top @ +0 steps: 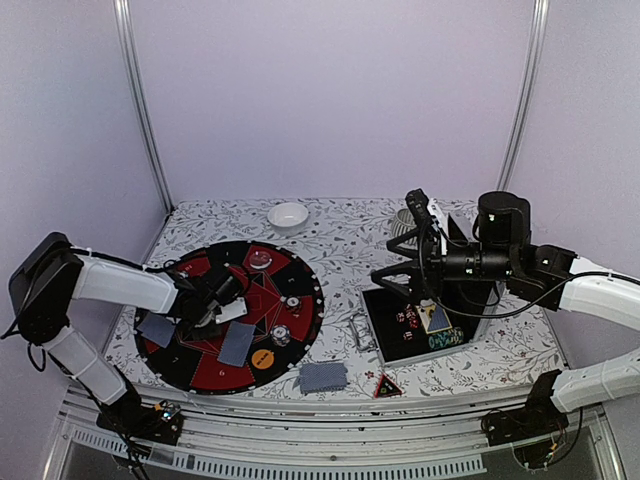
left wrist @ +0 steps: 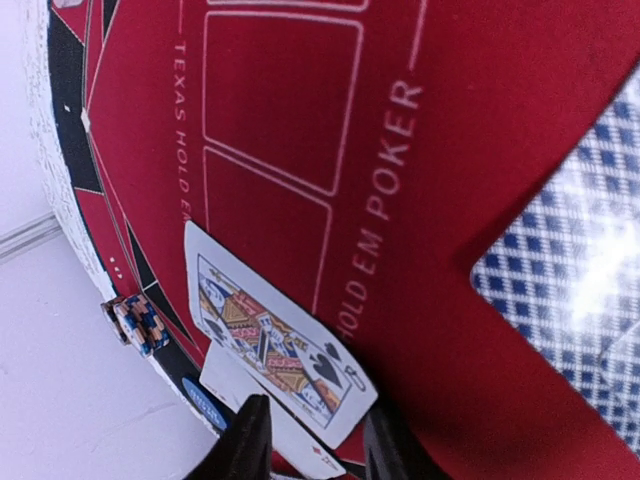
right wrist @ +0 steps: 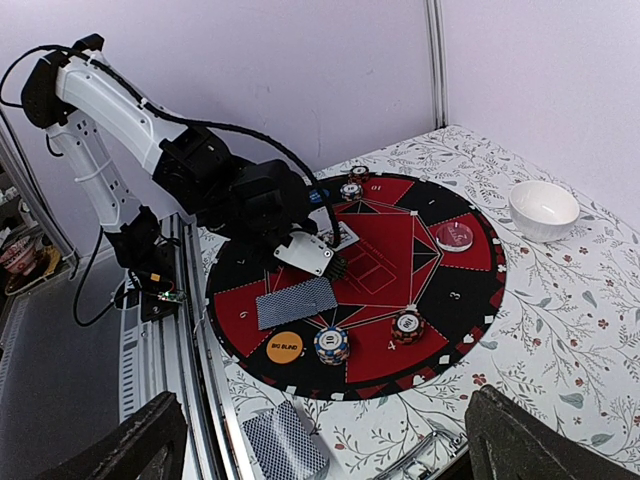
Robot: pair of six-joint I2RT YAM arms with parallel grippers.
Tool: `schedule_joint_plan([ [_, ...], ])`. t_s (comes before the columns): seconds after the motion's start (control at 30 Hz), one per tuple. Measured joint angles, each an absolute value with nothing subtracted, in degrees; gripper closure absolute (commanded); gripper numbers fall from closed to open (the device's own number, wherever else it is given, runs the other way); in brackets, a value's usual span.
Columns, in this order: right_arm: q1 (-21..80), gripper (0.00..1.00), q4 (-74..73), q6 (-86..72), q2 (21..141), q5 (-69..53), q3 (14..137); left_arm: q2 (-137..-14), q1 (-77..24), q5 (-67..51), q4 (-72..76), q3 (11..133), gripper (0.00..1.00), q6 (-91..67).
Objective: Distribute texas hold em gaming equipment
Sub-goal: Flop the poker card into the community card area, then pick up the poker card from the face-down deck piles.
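Note:
Over the round red-and-black poker mat (top: 300,320) my left gripper (top: 222,305) hangs low. Its jaws are open a little, and two face-up playing cards (left wrist: 270,340) lie on the felt with their near corners between the fingertips (left wrist: 245,440). Face-down cards (top: 237,343) lie on the mat, and a deck (top: 323,377) sits off its near edge beside a red triangular marker (top: 388,386). An orange BIG BLIND disc (right wrist: 284,347), a blue disc (left wrist: 205,405) and striped chip stacks (right wrist: 331,345) are on the mat. My right gripper (top: 385,262) stands wide open and empty, above the table right of the mat.
A white bowl (top: 288,215) stands at the back centre, with a ribbed grey cup (top: 403,222) partly hidden behind the right arm. An open black case (top: 425,325) lies under the right arm. A metal clasp (top: 360,330) lies between mat and case.

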State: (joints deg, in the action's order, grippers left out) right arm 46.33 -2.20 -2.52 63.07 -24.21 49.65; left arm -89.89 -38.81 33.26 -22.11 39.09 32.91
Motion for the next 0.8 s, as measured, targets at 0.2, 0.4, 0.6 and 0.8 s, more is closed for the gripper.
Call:
schedule_joint_plan([
  [0.2,46.3,0.01,-2.2,-2.5,63.1,-24.2,49.6,-89.5,-38.7,33.5,-24.3,40.4,0.50,30.6],
  [0.4,46.3,0.01,-2.2,-2.7,63.1,-24.3,49.7,-88.6,-39.4,33.7,-30.2,44.2,0.37,27.0],
  [0.6,46.3,0.01,-2.2,-4.6,63.4,-24.4,49.7,-78.2,-40.5,35.7,-32.9,52.5,0.25,21.8],
  [0.8,46.5,0.13,-2.4,-9.1,67.4,-24.6,50.2,-69.8,-54.2,28.9,-31.2,56.9,0.20,16.8],
])
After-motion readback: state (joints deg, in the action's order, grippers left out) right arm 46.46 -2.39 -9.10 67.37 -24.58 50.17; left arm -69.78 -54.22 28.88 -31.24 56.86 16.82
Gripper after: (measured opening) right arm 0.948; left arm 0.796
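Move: The face-up court card just laid on the mat lies right by the left fingertips, its middle about 2 cm ahead, 2 cm to the right and 1 cm below. A second face-up card adjoins it, about 3 cm left and 2 cm ahead of the hand; the face-down player cards lie some 9 cm right and 5 cm back. From the right hand the court card is about 37 cm left, 10 cm ahead and 28 cm lower. Spread the left fingers wider beside the released court card while easing up barely 1 cm, then lift quickly away from it, to about 19 cm up, and swing some 12 cm right over the mat, rolling the hand's left side down about 35 degrees. Late on, start sinking the open right gripper about 2 cm, tipping it slightly down. ##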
